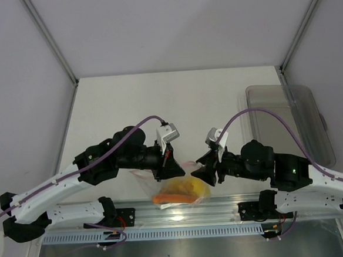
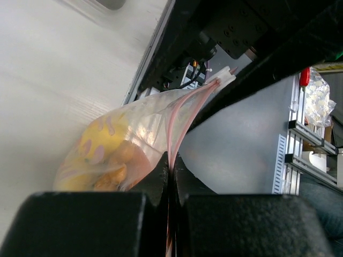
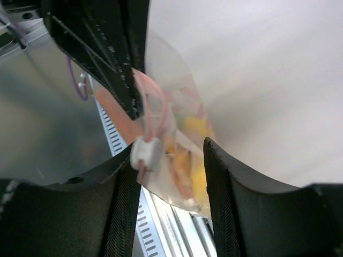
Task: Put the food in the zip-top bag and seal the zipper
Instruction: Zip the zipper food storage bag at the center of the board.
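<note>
The clear zip-top bag (image 1: 177,191) hangs over the table's near edge with the food (image 1: 184,189) inside it, yellow and orange pieces. My left gripper (image 1: 169,164) is shut on the pink zipper (image 2: 179,115), its jaws pinched flat on the strip (image 2: 172,166). The zipper's white slider (image 2: 222,79) sits at the strip's far end. My right gripper (image 1: 205,172) is open around that end of the bag (image 3: 182,160). The slider (image 3: 146,152) rests against its left finger, while the right finger stands apart beside the food (image 3: 195,131).
A rigid grey-clear tray (image 1: 288,120) lies at the back right of the table. An aluminium rail (image 1: 183,213) runs along the near edge under the bag. The left arm's black fingers (image 3: 115,64) cross the top of the right wrist view.
</note>
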Motion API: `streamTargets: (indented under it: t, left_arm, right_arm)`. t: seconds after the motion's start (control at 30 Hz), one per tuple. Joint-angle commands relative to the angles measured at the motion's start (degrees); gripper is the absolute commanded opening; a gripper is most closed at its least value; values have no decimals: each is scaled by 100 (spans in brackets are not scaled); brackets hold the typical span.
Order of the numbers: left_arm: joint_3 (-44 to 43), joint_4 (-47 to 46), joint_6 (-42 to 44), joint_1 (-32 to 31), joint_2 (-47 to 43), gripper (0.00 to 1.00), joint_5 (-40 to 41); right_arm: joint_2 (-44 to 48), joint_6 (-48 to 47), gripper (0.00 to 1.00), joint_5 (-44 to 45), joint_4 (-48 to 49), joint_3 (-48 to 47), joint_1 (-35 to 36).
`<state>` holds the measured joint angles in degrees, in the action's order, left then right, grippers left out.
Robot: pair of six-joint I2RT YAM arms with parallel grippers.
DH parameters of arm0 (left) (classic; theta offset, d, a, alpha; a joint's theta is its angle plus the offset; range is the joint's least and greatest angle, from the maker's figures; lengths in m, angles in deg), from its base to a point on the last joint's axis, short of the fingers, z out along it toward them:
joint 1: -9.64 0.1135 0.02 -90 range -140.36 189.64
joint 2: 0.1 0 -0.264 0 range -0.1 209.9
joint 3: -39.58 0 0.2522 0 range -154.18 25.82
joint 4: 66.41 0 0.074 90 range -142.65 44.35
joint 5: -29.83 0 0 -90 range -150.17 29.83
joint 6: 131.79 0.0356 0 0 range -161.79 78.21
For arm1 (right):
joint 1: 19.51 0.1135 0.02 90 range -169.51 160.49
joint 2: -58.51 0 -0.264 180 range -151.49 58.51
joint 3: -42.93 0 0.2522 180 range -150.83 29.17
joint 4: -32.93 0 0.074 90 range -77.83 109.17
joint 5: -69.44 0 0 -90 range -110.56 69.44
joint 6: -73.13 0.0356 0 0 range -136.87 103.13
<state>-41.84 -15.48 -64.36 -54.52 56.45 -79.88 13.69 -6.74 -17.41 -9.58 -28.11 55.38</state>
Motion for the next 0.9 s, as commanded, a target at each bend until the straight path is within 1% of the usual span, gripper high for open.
streamTargets:
  t: [0.0,0.07,0.2,0.3,0.43,0.53,0.6,0.67,0.7,0.77,0.8,0.87]
  left_arm:
    - [-134,-219,-160,-9,-197,1,-113]
    - [-116,-210,-178,-9,-250,1,-130]
    - [-98,-227,-213,-9,-277,1,-183]
    - [-116,-236,-230,-9,-250,1,-262]
    - [-133,-219,-283,0,-233,1,-394]
    - [-169,-122,-292,0,-206,1,-429]
    - [-195,-52,-301,0,-206,1,-438]
    - [-204,-60,-318,0,-215,1,-455]
    - [-204,-61,-336,0,-215,0,-455]
    - [-178,-61,-353,9,-215,0,-455]
    - [-186,-69,-354,9,-215,0,-473]
    - [-108,-113,-371,9,-233,1,-490]
  right_arm:
    - [324,-196,51,790,511,198,52]
    - [544,-213,52,870,590,296,52]
    - [764,-266,51,599,923,629,52]
    - [764,-371,48,178,1186,814,52]
    - [676,-503,46,-165,1520,972,43]
    - [685,-521,44,-246,1889,1113,52]
    - [728,-521,39,-404,2083,1289,52]
    - [790,-521,37,-430,2391,1481,52]
    - [834,-530,32,-456,2496,1543,52]
    - [922,-530,27,-491,2742,1640,52]
    - [940,-547,22,-526,2778,1693,52]
    - [949,-582,22,-588,2787,1694,52]
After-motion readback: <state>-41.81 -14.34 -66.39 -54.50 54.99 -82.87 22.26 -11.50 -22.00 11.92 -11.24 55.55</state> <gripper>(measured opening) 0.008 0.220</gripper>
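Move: The zipper's white slider sits nearly at the right hand's half-open fingertips, about 1 cm left of its hand point; the left hand, still pinching the zip strip, has it some 5 cm to its right and level fore and aft. From the right hand, the bag's yellow food hangs roughly 9 cm below, 3 cm left and 2 cm back; the long orange food is about 8 cm left, 5 cm back and 10 cm below. The right hand eases right 2 cm, then left, back and down about 3, half-closing around the zipper slider. ##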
